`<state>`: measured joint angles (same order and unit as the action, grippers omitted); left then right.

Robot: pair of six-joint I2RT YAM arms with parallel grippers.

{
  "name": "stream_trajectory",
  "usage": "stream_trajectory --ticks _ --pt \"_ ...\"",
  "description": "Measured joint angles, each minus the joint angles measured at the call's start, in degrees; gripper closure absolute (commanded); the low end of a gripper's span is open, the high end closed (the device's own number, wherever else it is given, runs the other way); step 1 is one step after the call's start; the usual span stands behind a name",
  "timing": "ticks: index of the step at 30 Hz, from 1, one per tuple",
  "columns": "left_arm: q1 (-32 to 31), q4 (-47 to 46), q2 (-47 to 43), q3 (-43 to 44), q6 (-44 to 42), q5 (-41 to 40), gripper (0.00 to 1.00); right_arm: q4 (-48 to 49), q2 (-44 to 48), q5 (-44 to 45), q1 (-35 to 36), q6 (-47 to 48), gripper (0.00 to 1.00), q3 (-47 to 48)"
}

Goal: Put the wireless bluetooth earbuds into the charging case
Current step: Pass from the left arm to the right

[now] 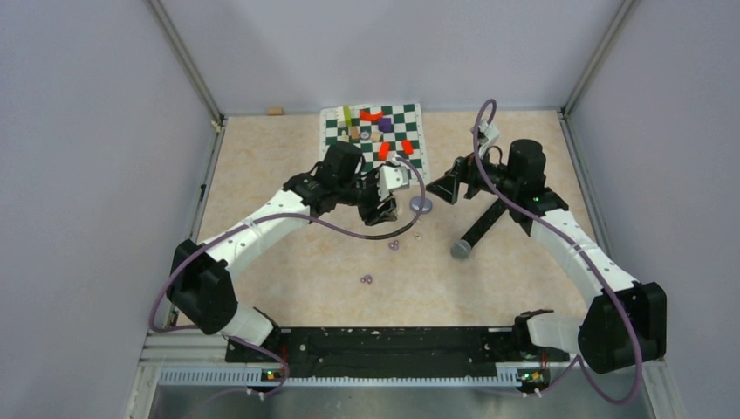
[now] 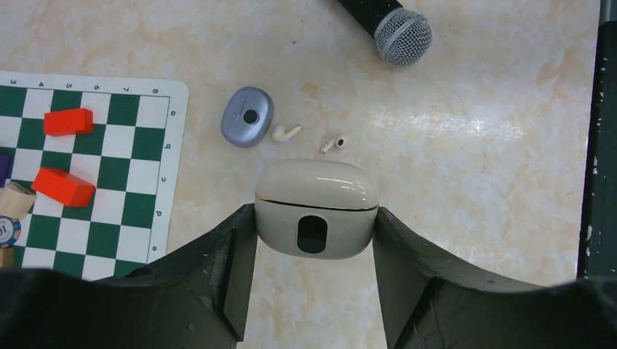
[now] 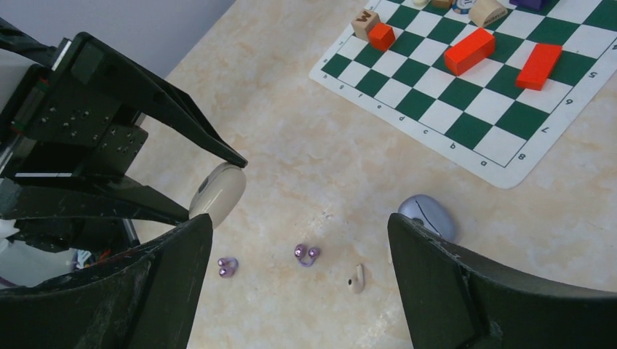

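Two tiny purple earbuds lie apart on the beige table, one (image 3: 306,254) seen through my right gripper's gap and another (image 3: 228,267) to its left; the top view shows them too (image 1: 394,243) (image 1: 366,280). My left gripper (image 2: 314,218) is shut on a cream charging case (image 2: 316,207) with its lid closed, also seen from the right wrist (image 3: 218,191). A lavender-grey case (image 2: 247,116), also closed, rests on the table beyond it. My right gripper (image 3: 300,225) hangs open near the lavender-grey case, holding nothing.
Two white stem earbuds (image 2: 286,132) (image 2: 334,144) lie next to the lavender-grey case. A black microphone (image 2: 396,29) rests to the right. A green-and-white chessboard mat (image 1: 417,161) with red blocks (image 2: 68,121) and wooden pieces sits at the back.
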<state>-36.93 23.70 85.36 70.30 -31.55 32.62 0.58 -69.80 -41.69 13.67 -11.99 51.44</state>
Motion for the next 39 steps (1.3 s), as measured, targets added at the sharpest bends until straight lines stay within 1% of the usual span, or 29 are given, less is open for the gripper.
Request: stream_trajectory --ticks 13,18,22,28,30,33,39 --pt "-2.12 1.20 0.79 0.90 0.04 -0.55 0.47 6.45 -2.08 -2.19 1.57 -11.13 0.14 -0.92" --pt "-2.60 1.33 1.55 1.64 0.22 -0.74 0.47 10.91 -2.08 -2.34 1.97 -15.17 0.17 -7.76" --pt "-3.13 1.68 1.55 2.03 0.44 -1.14 0.47 11.23 -2.67 -2.47 2.62 -18.12 0.19 -10.29" --pt "-4.61 2.14 2.21 2.93 0.68 -2.05 0.47 15.96 -6.19 -4.07 4.33 -21.84 0.26 -10.08" --pt "-4.85 2.32 2.54 2.97 0.81 -2.12 0.47 17.29 -6.71 -4.35 4.48 -22.80 0.32 -10.10" --pt "-5.14 2.58 2.84 2.99 0.98 -2.27 0.47 18.99 -6.75 -4.79 4.87 -23.67 0.36 -10.12" --pt "-5.18 2.91 3.19 2.99 1.05 -2.80 0.47 20.24 -6.75 -5.33 6.29 -24.15 0.36 -10.23"
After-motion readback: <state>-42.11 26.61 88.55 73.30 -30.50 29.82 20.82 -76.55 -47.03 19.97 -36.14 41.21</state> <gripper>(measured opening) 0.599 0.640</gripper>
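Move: The left hand still holds the cream charging case, with the right gripper about 10 cm to its right, 3 cm farther forward and 7 cm higher. From the right hand the charging case is thus roughly 10 cm left, 3 cm back and 7 cm below. On the table some 20 cm below the right hand, the blue-grey case lies about 5 cm ahead and 2 cm left, the purple earbuds about 8 cm left and 5 cm back. The right hand closes in on the held charging case, first easing about 2 cm left, then sinking some 5 cm while drawing back, then going left again (about 5 cm left and 3 cm back in all), tipping its fingers down by nearly 20 degrees with some roll and narrowing its wide-open fingers to about two thirds. The left hand keeps its grip on the charging case and brings it to meet the right hand, about 2 cm right and 2 cm back, with a slight sink at the end and hardly any turn; no touch by the right fingers can be made out. ##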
